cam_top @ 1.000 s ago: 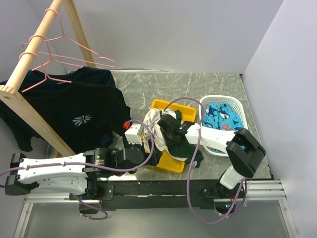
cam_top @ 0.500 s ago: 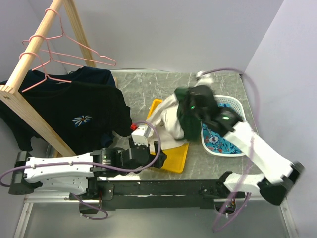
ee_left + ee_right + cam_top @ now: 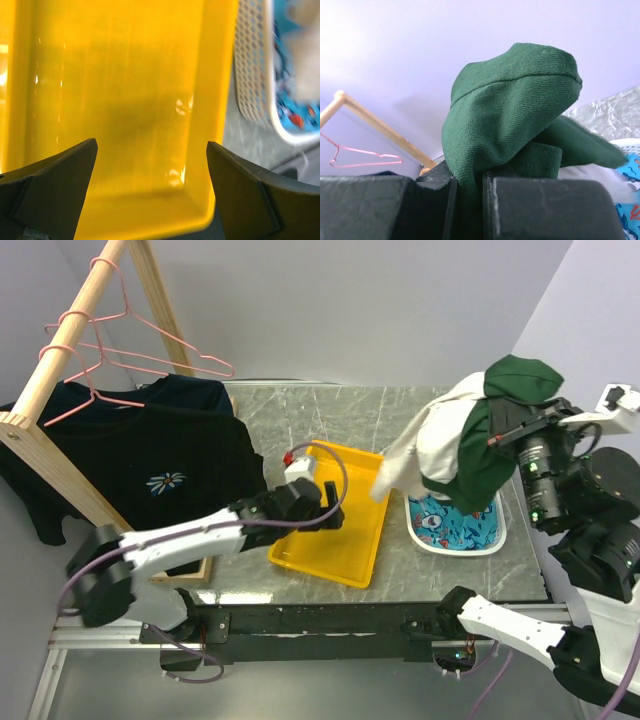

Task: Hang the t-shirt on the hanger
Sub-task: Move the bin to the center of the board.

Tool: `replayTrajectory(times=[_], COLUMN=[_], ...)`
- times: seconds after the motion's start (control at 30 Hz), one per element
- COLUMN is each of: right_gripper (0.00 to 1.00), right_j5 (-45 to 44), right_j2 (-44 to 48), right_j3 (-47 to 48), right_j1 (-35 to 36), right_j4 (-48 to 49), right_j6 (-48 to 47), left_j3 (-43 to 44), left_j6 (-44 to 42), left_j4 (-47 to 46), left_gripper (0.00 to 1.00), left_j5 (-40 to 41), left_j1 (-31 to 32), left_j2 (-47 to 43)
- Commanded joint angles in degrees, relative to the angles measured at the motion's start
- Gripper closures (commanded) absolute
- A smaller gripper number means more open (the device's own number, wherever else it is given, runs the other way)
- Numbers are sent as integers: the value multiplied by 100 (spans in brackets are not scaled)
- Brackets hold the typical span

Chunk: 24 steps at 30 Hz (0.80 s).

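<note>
The dark green and off-white t-shirt (image 3: 470,435) hangs bunched in the air above the white basket (image 3: 498,540) at the right. My right gripper (image 3: 503,425) is shut on its green fabric (image 3: 510,105), raised high. My left gripper (image 3: 328,508) is open and empty, low over the yellow bin (image 3: 340,530); its fingers (image 3: 50,185) frame the bin's floor (image 3: 130,90). Pink wire hangers (image 3: 130,355) hang on the wooden rack bar (image 3: 60,345) at the far left; one shows in the right wrist view (image 3: 362,160).
A black t-shirt with a daisy print (image 3: 150,470) hangs on the rack at left. A blue patterned cloth (image 3: 455,520) lies in the white basket. The marble tabletop (image 3: 330,415) ends at grey walls behind and to the right.
My right arm has lifted the t-shirt out of the yellow bin, up and to the right over the basket. My left gripper has moved forward over the emptied bin.
</note>
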<state>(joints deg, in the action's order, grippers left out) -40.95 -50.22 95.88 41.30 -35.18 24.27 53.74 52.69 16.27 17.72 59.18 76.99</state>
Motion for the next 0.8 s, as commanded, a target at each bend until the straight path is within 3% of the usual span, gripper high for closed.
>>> replayTrajectory(times=[0.0, 0.17, 0.43, 0.77], right_gripper=[100, 100, 100, 100], right_j5=[-229, -72, 306, 632], right_j2=[-146, 11, 486, 970], right_j3=[343, 90, -490, -956], right_j1=[-8, -8, -8, 1], right_j4=[363, 152, -253, -534], right_j6=[-195, -81, 244, 438], left_j3=[759, 1560, 3801, 5223], left_j6=[-241, -373, -856, -1252], left_j4=[-476, -581, 104, 76], left_gripper=[4, 3, 4, 2], left_j5=[-268, -418, -295, -418], left_j1=[-484, -907, -1444, -2067], left_j2=[789, 2090, 4286, 5413])
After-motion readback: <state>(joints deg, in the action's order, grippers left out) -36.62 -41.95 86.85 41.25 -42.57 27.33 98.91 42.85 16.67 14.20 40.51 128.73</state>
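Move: The far rim of the empty yellow bin lies about 24 cm ahead of the left hand, some 5 cm to its right and 11 cm below. The bin's middle is about 8 cm ahead and directly in line; the white basket's middle is roughly 11 cm ahead and 29 cm to the right. From the raised right hand the far rim is about 24 cm ahead, 18 cm left and 50 cm down. Forward and down goes the left hand, quickly, some 25 cm in all and slightly right, passing over the bin to its far rim with fingers kept wide open and a small counter-clockwise turn and roll of the wrist. The right hand keeps its pinch on the green-and-white t-shirt and sinks about 6 cm, easing slightly back. ##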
